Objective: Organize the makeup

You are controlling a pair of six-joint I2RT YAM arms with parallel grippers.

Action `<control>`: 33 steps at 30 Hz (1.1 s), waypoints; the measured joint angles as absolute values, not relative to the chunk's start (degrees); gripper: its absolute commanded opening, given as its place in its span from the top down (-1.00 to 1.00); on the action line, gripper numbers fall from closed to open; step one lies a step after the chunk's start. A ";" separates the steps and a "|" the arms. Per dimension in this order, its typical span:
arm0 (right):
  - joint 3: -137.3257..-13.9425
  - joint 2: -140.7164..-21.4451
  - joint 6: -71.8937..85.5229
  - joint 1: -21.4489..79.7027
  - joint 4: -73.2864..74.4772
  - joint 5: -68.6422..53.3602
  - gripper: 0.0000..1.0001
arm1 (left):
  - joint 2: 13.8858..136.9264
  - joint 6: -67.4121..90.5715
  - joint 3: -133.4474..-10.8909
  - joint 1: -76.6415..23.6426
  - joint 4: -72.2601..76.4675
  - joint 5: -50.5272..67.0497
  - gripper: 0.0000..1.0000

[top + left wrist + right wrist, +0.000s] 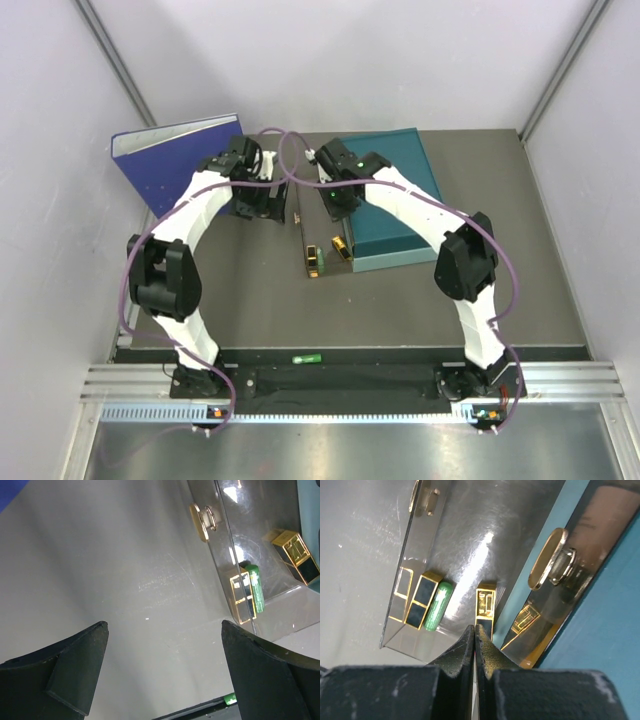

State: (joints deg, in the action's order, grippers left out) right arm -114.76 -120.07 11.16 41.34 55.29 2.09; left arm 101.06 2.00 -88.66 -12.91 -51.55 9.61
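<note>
One gold-and-black case (312, 260) lies with a green capsule (321, 262) alongside it, in a clear drawer with a gold handle (422, 500). In the right wrist view the same case (421, 601) and capsule (438, 607) show through the clear wall. A second gold-and-black case (341, 247) lies beside the teal box, just beyond my right gripper (474, 628). That gripper is shut with nothing between its fingers. My left gripper (164, 625) hangs open over bare table, left of the first case (242, 599), the capsule (256, 587) and the second case (296, 555). More makeup shows in the teal box's closed drawer.
The large blue binder (165, 160) lies at the back left. At the back right is the teal drawer box (390, 195), with a gold handle (549, 560) on its front. A green sticker (306, 357) marks the table's near edge. Grey walls close in on three sides.
</note>
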 measured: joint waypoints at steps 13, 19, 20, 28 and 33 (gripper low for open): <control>-112.29 -119.02 10.63 32.71 55.02 5.08 1.00 | 104.14 2.02 -91.98 -12.91 -51.83 10.04 -0.98; -109.86 -119.37 9.41 25.26 55.55 6.81 1.00 | 105.06 2.42 -92.38 -12.91 -52.03 10.72 -0.98; -109.86 -119.63 9.06 24.45 55.55 7.22 1.00 | 105.25 2.52 -92.58 -12.91 -52.12 10.79 -0.98; -110.80 -122.15 5.02 19.86 55.46 11.14 1.00 | 106.34 2.87 -93.97 -12.91 -52.36 10.94 -0.98; -110.80 -122.17 3.11 19.70 54.72 11.68 1.00 | 106.45 2.83 -94.45 -12.91 -52.16 11.44 -0.98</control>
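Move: The right hand's shut fingers stand just off the cabinet's front face, above the open drawer; the cabinet's middle lies about 13 cm right, 7 cm ahead and 6 cm lower. Inside the drawer, one gold-black stick is some 5 cm back with no sideways offset; a green tube lies about 8 cm back and 6 cm left. Both are roughly 11 cm below. From the left hand, the cabinet is some 33 cm right, 7 cm ahead and 6 cm lower. Rightward and somewhat forward, the right hand sweeps about 20 cm across and 9 cm out with its fingers kept shut, pushing the cabinet along by its front, beside the upper drawer's knob. It starts gently, runs fastest midway and eases to a near stop, sinking some 4 cm while the wrist turns about 20 degrees clockwise and tilts a little. ##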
